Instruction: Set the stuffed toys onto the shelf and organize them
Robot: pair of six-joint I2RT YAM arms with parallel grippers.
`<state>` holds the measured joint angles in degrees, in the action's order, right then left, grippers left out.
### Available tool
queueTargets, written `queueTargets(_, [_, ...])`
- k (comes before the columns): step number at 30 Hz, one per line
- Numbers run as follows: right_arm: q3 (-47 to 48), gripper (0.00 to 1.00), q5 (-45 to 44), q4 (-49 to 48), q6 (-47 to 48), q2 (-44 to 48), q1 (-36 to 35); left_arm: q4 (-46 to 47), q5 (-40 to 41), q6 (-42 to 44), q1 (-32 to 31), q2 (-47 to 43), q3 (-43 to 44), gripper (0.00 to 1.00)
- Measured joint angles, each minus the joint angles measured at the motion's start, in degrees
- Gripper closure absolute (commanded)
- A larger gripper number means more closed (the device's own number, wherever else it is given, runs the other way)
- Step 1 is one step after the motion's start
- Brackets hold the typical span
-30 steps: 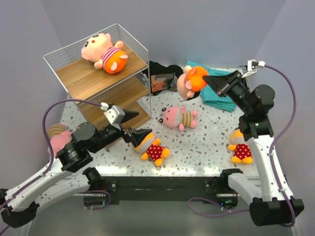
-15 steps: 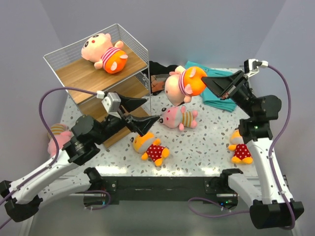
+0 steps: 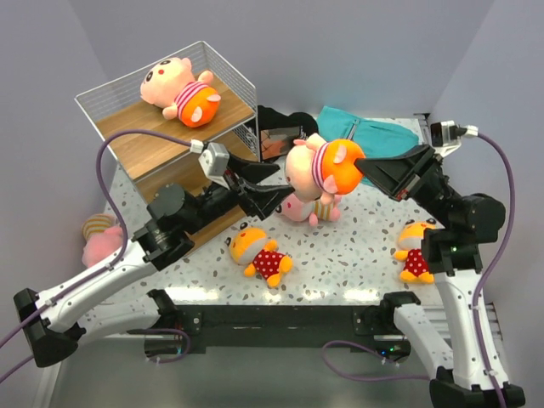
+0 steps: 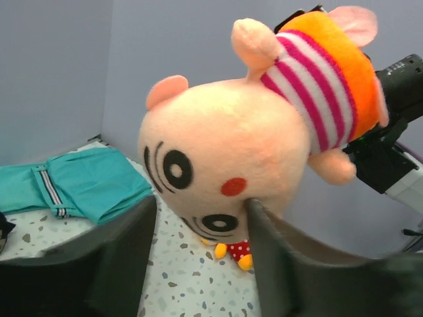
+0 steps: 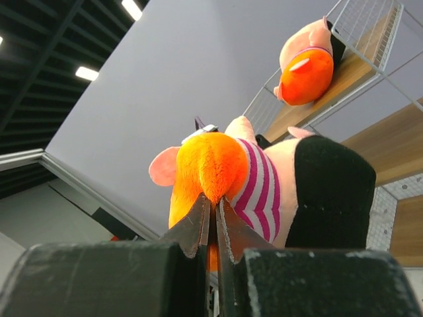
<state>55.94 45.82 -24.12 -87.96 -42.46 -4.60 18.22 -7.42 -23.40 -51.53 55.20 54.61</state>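
A stuffed toy (image 3: 316,167) with a pink head, pink-striped shirt and orange shorts hangs in the air over the table's middle. My right gripper (image 3: 362,167) is shut on its orange shorts (image 5: 210,165). My left gripper (image 3: 274,184) is open, its fingers (image 4: 125,254) to either side of the toy's head (image 4: 225,155); the right finger touches the head. The shelf (image 3: 170,136) stands at the back left with another striped toy (image 3: 180,89) lying on its top board. In the right wrist view that toy (image 5: 304,66) and the shelf (image 5: 360,72) show beyond the held one.
On the table lie a pink striped toy (image 3: 304,209), partly hidden behind the held one, a yellow-headed polka-dot toy (image 3: 259,253) and another (image 3: 416,252) at the right. One more toy (image 3: 98,238) lies at the left edge. A teal cloth (image 3: 374,136) and a black bundle (image 3: 279,136) lie at the back.
My right gripper has carried the striped toy left and toward the table's middle. My left gripper has risen from beside the polka-dot toy and moved right to the held toy's head.
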Motion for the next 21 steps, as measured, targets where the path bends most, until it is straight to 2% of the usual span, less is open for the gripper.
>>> queueTargets(1, [-0.31,1.00,0.07,0.44,0.09,0.39,0.00,0.39,-0.57,-0.42,0.02,0.07,0.00,0.89])
queueTargets(2, [-0.94,1.00,0.26,0.50,0.13,0.87,0.00,1.03,-1.38,-0.57,0.00,0.11,0.04,1.00])
queueTargets(11, [-2.62,0.97,2.14,8.70,3.87,1.75,-0.17,1.38,-2.89,-1.09,0.00,1.53,3.56,1.00])
queueTargets(21, [-2.84,1.00,3.23,10.86,6.62,0.02,-0.22,-0.35,-0.87,-1.07,0.00,-0.70,2.67,1.00])
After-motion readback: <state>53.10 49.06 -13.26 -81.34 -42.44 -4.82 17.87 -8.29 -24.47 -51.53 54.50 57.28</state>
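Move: The held toy, in orange shorts and striped shirt, has its middle about 8 cm to the left hand's right, 2 cm ahead and 4 cm above, its head nearest those fingers. The right hand grips its orange bottom; the left gripper is some 15 cm to that hand's left, 1 cm farther out and 7 cm lower. On the table, about 38 cm below the left hand, the pink toy lies 11 cm ahead and 7 right, the red-dress toy 3 cm back and 4 left. The toy is lowered about 5 cm by the right hand, which keeps its grip on the orange bottom, tips down by roughly 10 degrees and eases slightly forward. Beside the toy's head, the left fingers finish closing, shutting fully with nothing between them, while the left hand rises some 2.5 cm and then holds there. ##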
